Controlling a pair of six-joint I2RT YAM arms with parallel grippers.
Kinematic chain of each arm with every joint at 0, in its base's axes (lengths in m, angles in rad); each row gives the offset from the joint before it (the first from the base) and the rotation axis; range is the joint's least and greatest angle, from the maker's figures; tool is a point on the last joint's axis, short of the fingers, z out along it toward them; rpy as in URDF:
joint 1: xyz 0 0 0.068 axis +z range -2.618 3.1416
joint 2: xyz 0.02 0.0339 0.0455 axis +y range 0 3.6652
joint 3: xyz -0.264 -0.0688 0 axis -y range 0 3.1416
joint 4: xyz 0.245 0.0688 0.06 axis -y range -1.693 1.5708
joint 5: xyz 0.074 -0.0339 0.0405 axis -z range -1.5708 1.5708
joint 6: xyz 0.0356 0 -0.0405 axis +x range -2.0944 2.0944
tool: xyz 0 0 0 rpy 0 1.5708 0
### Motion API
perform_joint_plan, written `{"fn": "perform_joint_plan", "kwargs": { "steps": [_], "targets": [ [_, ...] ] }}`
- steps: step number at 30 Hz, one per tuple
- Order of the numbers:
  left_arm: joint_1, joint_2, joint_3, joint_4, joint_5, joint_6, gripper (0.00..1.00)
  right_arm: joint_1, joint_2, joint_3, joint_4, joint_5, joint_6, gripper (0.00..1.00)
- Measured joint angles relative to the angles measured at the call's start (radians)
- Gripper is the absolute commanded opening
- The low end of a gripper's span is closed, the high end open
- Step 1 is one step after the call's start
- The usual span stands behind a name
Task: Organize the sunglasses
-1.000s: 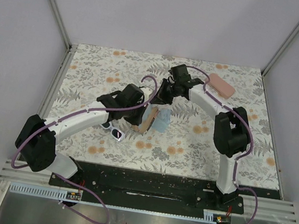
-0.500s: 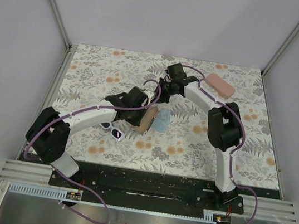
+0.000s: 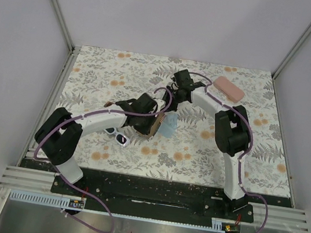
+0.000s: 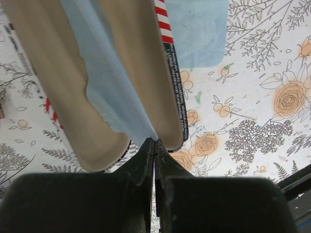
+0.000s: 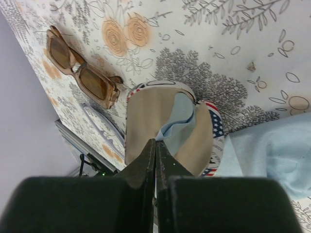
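The white sunglasses [image 3: 119, 137] lie on the floral table, just in front of my left forearm. The brown sunglasses [image 5: 82, 73] lie flat beside the stars-and-stripes pouch [image 5: 141, 121]; the top view hides them under the arms. My left gripper [image 4: 154, 141] is shut above the pouch, pinching a fold of light blue cloth [image 4: 116, 97]. The pouch [image 3: 155, 125] lies open on the table, its tan lining showing. My right gripper [image 5: 155, 141] is shut, and its tips meet the cloth in the pouch's mouth. Whether it pinches that cloth is unclear.
The rest of the blue cloth [image 3: 169, 128] spreads on the table right of the pouch. A pink hard case [image 3: 230, 89] lies at the far right corner. Both arms crowd the table's middle, and grey walls close in three sides.
My left arm has come down toward the table. My right gripper has come down too. Both stayed shut.
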Motion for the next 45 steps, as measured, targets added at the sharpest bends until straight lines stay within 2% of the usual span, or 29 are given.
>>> {"fn": "perform_joint_plan", "kwargs": {
  "steps": [23, 25, 27, 29, 31, 34, 42, 45],
  "targets": [
    [-0.088, 0.138, 0.058, 0.013, 0.028, 0.010, 0.00, -0.053, -0.040, -0.150, -0.018, 0.025, -0.070, 0.02],
    [-0.091, 0.151, 0.063, 0.014, 0.028, 0.010, 0.00, -0.055, -0.046, -0.156, -0.018, 0.029, -0.077, 0.06],
    [-0.093, 0.164, 0.068, 0.016, 0.028, 0.009, 0.07, -0.056, -0.048, -0.158, -0.019, 0.030, -0.084, 0.10],
    [-0.094, 0.174, 0.073, 0.017, 0.028, 0.009, 0.19, -0.057, -0.048, -0.159, -0.018, 0.030, -0.089, 0.17],
    [-0.095, 0.183, 0.078, 0.016, 0.027, 0.006, 0.25, -0.058, -0.048, -0.161, -0.019, 0.034, -0.092, 0.26],
    [-0.099, 0.184, 0.080, 0.015, 0.024, -0.003, 0.28, -0.062, -0.049, -0.162, -0.018, 0.035, -0.101, 0.38],
    [-0.107, 0.183, 0.099, 0.004, 0.021, -0.010, 0.30, -0.088, -0.103, -0.185, -0.021, 0.050, -0.118, 0.40],
    [-0.111, 0.182, 0.112, -0.006, 0.023, -0.011, 0.32, -0.105, -0.135, -0.195, -0.022, 0.061, -0.125, 0.46]
  ]
}}
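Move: Both hands already pinch the ends of a taut blue cloth over the open sunglasses case. The middle of its right half lies about 5 cm ahead of the left hand, 5 cm to its right and 4 cm below, and about 7 cm back from the right hand, 1 cm left and 5 cm below. From the left hand, the case's left half is some 7 cm ahead and 1 cm left, the loose blue cloth 5 cm ahead and 9 cm right, the white sunglasses 3 cm back and 11 cm left. Together the two hands carry the stretched cloth about 5 cm to the right, lowering it nearly 4 cm and drawing slightly back, so that its held edge comes down along the outer right wall of the case's right half. There both grippers part their fingers, the left to about a third with its tips staying low at the near right corner, the right somewhat wider before it lifts off some 2.5 cm while drifting another 2 cm right over that wall. ##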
